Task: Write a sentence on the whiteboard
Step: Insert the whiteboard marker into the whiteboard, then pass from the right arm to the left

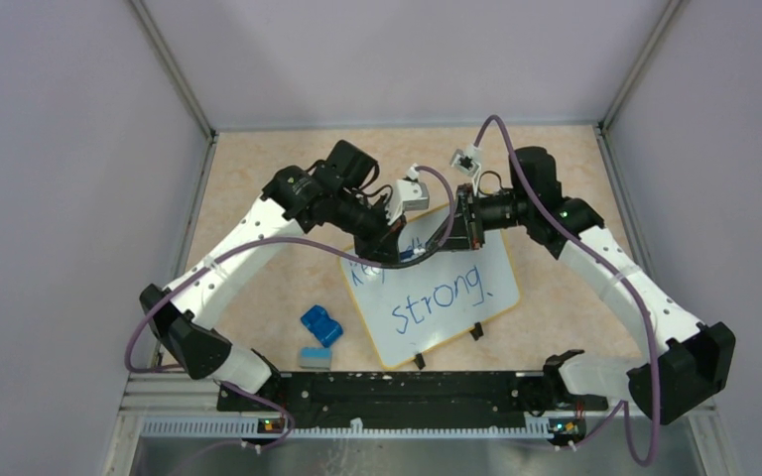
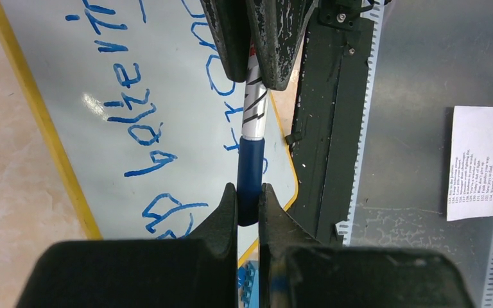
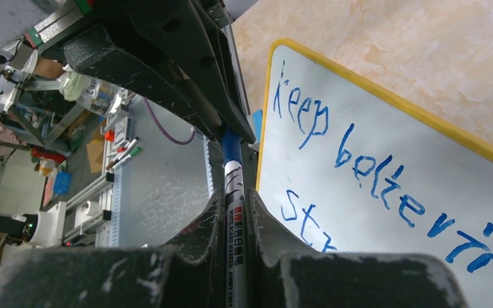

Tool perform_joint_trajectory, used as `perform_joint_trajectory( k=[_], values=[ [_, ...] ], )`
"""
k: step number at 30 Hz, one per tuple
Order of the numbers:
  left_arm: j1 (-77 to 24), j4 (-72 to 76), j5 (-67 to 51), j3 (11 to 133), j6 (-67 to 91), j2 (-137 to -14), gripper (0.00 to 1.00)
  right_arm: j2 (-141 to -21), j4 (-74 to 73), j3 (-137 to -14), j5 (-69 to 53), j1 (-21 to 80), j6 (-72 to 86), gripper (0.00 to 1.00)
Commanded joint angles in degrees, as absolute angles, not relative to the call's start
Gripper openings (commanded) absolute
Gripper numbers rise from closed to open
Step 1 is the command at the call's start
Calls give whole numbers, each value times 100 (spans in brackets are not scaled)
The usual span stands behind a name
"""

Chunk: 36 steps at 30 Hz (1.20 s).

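The whiteboard (image 1: 412,342) lies tilted on the tan table, yellow rim around it. The sentence (image 1: 442,296) is in blue marker; the right wrist view shows "keep" (image 3: 303,112) and a longer word above "str". Both grippers meet over the board's far edge, holding one marker between them. My left gripper (image 2: 249,192) is shut on the marker's blue cap (image 2: 251,173). My right gripper (image 3: 233,196) is shut on the white printed barrel (image 3: 234,224). In the top view the left gripper (image 1: 397,243) and right gripper (image 1: 453,223) face each other, and the marker is mostly hidden.
A blue block (image 1: 320,325) and a smaller grey-blue block (image 1: 314,357) lie left of the board. Two black clips (image 1: 476,332) sit on the board's near edge. A black rail (image 1: 397,389) runs along the front. Purple walls enclose three sides.
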<state>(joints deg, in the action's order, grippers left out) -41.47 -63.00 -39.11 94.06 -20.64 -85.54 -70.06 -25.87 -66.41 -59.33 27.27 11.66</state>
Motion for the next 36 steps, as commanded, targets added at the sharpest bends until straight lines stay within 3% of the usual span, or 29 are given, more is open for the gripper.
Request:
perform_joint_trajectory(
  k=[1, 14, 22, 25, 27, 32, 36],
  values=[
    [-4520, -3965, -4857, 10077, -1742, -8705, 0, -7208, -2335, -6788, -5902, 3249, 1106, 0],
    [-4551, -4035, -4552, 9830, -1897, -8642, 0, -7201, -2681, -7070, -5747, 3273, 805, 0],
    [-4107, -4522, -3644, 9370, -2356, -8058, 0, -7094, -2885, -7838, -5857, 2327, 756, 1],
    [-3970, -4633, -3569, 9205, -2399, -7930, 0, -7100, -2935, -8089, -5846, 2167, 766, 10],
    [-3881, -4673, -3516, 9112, -2404, -7882, 0, -7115, -2868, -8227, -5835, 2103, 843, 29],
    [-3425, -4773, -3566, 8965, -2218, -7898, 0, -7176, -2698, -8587, -5863, 1867, 1086, 62],
    [-2832, -4710, -3901, 8835, -2001, -7867, 0, -7240, -2652, -8871, -5894, 1612, 1165, 69]
  ],
)
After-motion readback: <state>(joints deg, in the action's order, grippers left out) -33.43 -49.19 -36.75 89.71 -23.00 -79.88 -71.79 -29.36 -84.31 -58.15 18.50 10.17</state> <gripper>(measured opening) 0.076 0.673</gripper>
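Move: The capped whiteboard marker is held by both hands: its middle is about 5 cm to the right of the left hand and 1 cm above it, and some 3 cm to the left of the right hand and 1 cm below it, roughly level with both in reach. The whiteboard's middle is about 18 cm below the left hand, 6 cm ahead and 9 cm to its right. The blue stand is around 18 cm left, 5 cm back and 17 cm below. The marker, still gripped at its blue cap by the left fingers and on its body by the right, is held in place at first, then both hands carry it forward and up off the middle of the board. The right fingers then open wide and let go, that hand rising to about 10 cm up, 5 forward and 3 right; the left keeps its pinch, going some 6 cm forward in all and a little up, and finally veering left. ##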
